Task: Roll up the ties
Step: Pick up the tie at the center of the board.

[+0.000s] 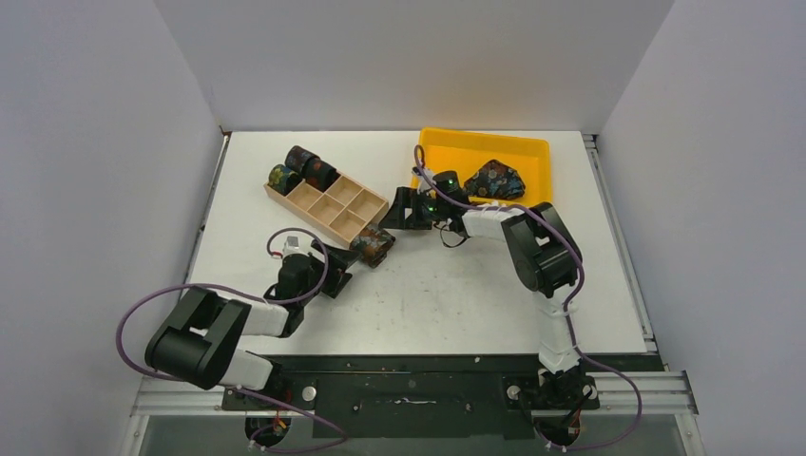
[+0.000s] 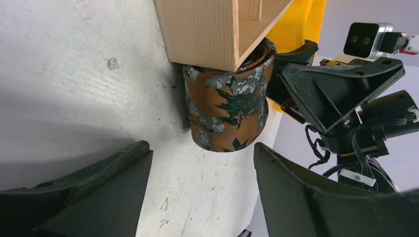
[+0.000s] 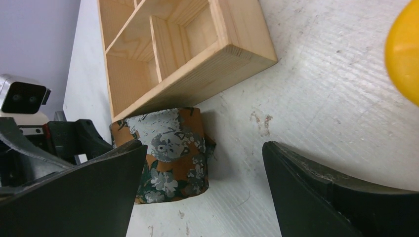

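A rolled tie, rust-brown with grey flowers, lies on the table against the near right end of the wooden box. In the left wrist view this rolled tie sits just beyond my open left gripper, which holds nothing. My left gripper is down-left of the roll. My right gripper is up-right of it, also open. In the right wrist view the roll lies by the left finger of my right gripper, apart from it. A crumpled dark tie lies in the yellow tray.
Three more rolled ties sit at the far left end of the wooden box; its other compartments look empty. The yellow tray is close to the right gripper. Both arms face each other across the roll.
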You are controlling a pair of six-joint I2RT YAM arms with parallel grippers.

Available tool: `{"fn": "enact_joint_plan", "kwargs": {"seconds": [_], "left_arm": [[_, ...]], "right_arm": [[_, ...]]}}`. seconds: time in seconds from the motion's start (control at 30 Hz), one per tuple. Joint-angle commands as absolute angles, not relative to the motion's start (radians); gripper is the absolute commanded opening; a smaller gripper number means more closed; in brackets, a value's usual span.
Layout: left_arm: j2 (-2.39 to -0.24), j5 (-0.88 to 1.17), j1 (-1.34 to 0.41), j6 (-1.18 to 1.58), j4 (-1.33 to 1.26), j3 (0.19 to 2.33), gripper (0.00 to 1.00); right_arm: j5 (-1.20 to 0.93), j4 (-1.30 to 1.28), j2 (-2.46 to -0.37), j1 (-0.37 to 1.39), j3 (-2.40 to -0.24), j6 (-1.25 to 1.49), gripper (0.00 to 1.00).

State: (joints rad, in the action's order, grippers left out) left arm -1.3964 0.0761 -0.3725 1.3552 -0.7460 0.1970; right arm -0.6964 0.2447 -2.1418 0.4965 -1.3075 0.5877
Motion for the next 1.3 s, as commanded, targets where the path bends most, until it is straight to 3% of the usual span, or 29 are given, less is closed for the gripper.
{"fn": "enact_joint_plan", "kwargs": {"seconds": [0.0, 0.23, 0.7, 1.27], "left_arm": [[-1.462, 0.093, -0.378, 1.368, -0.903, 0.243, 0.70], [-1.516, 0.107, -0.377, 1.360, -0.957, 0.244, 0.61], [-1.457, 0.130, -0.360, 1.336, -0.903, 0.210, 0.59], [-1.494, 0.148, -0.351, 1.308, -0.883, 0.240, 0.50]], "right_arm": [[-0.751, 0.173, -2.173, 0.509, -1.339, 0.579, 0.92], [-0.724, -0.025, -2.183, 0.535, -1.391, 0.506, 0.92], [-0.674, -0.190, -2.265, 0.577, -1.551, 0.364, 0.93], [-0.840, -0.066, -2.254, 0.586, -1.453, 0.463, 0.89]]}}
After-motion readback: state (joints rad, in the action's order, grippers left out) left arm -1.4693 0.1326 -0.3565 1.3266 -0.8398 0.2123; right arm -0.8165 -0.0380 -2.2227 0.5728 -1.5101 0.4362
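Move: The rolled tie stands on the table at the tray's near right corner. From the right hand it is about 6 cm to the left and 4 cm back, around 1 cm lower; from the left hand it is some 5 cm ahead and 4 cm to the right, at much the same height. The tray's middle lies roughly 14 cm ahead and 7 cm left of the left hand. The yellow bin's middle is about 10 cm ahead and 20 cm right of the right hand. Back and to its left in near equal parts, about 5 cm in all and level, the right hand closes in on the rolled tie, turning some 15 degrees counter-clockwise so its wide-open fingers line up with the roll. The left hand stays within about a centimetre, fingers narrowing by roughly a quarter of their range while still short of the roll's near side. ##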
